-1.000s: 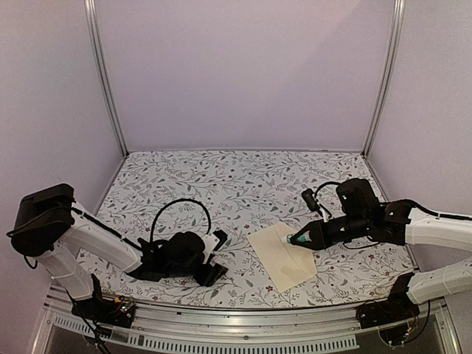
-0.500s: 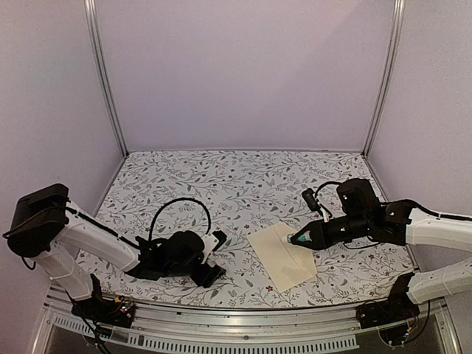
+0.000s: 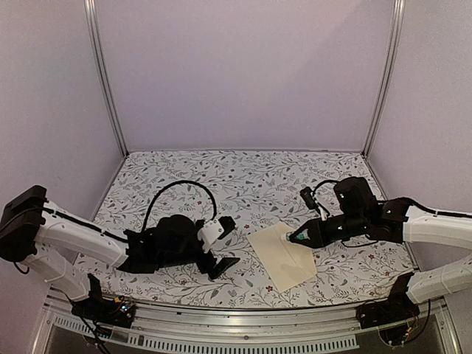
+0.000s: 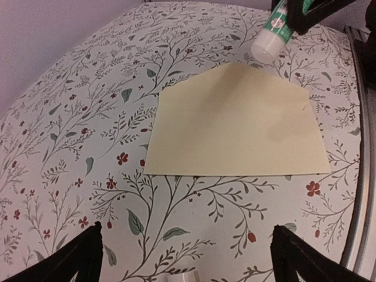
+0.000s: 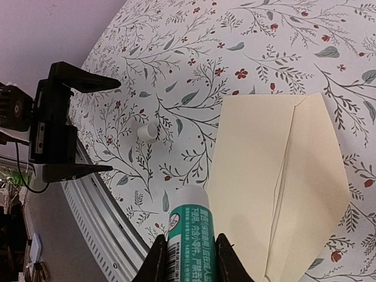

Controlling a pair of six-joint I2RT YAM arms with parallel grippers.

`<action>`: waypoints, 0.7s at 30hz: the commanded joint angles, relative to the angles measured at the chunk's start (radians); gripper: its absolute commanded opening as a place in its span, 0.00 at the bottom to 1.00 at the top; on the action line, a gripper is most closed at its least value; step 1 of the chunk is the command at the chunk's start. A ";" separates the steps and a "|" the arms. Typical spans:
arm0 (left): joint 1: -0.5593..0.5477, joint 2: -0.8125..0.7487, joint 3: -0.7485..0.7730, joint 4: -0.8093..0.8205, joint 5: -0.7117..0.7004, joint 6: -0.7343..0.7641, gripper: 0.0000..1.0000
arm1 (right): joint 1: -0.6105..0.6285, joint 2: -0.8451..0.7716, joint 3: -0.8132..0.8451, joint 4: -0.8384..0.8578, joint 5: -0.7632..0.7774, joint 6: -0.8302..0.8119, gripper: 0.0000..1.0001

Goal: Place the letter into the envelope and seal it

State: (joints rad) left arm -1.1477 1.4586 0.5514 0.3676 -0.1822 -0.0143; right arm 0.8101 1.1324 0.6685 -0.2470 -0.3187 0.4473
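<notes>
The cream envelope (image 3: pixel 282 256) lies flat on the floral table, its pointed flap unfolded toward the right arm. The letter does not show in any view. My right gripper (image 3: pixel 301 237) is shut on a green-and-white glue stick (image 5: pixel 191 232). The stick's white tip hangs just over the envelope's (image 5: pixel 276 176) edge, near the flap. My left gripper (image 3: pixel 220 245) stands wide open just left of the envelope (image 4: pixel 235 126), with nothing between its fingers. Its dark fingertips (image 4: pixel 88 258) frame the bottom of the left wrist view. The glue stick (image 4: pixel 271 36) shows beyond the envelope there.
A small white cap (image 5: pixel 147 132) lies on the table between the left gripper (image 5: pixel 59 123) and the envelope; it also peeks in as the cap (image 4: pixel 185 276) under the left wrist. The metal rail (image 3: pixel 243 317) runs along the near table edge.
The left gripper has opened wide and moved right, toward the envelope, with its arm stretched out. The right arm, glue stick and envelope have stayed put.
</notes>
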 commanded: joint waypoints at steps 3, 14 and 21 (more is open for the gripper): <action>-0.005 0.029 0.008 0.256 0.153 0.289 1.00 | 0.003 0.026 0.056 0.016 -0.022 -0.008 0.00; -0.005 0.185 0.108 0.363 0.313 0.434 0.85 | 0.065 0.111 0.116 0.028 -0.076 0.005 0.00; -0.013 0.248 0.158 0.379 0.340 0.409 0.77 | 0.104 0.191 0.157 0.048 -0.089 0.014 0.00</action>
State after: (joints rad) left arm -1.1481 1.6775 0.6830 0.6991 0.1223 0.3935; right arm 0.8906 1.2884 0.7780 -0.2302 -0.3874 0.4541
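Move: The glue stick, still in the right fingers with its white end towards the left hand, lies about 19 cm to the left hand's right, some 4 cm ahead and 4 cm higher. From the left hand, the white cap stands on the table some 3 cm left, about 1 cm back and 9 cm below, and the envelope lies 10 cm ahead, 16 cm right and 9 cm below. From the right hand, the left gripper is about 19 cm left, 4 cm back and 4 cm lower; the envelope is 6 cm ahead, 4 cm left and 14 cm down. The left hand leaves the space over the cap and travels about 8 cm to the right, rising some 4 cm and drawing back slightly, towards the white end of the glue stick, while its wrist swings clockwise and tips the fingers up, and the wide-open fingers start to narrow but stay well apart. The right hand keeps its grip on the glue stick and brings it about 4 cm left and slightly back to meet the left fingers above the envelope's near-left side, turning a little counter-clockwise, with no clear contact between the left fingers and the stick yet. ##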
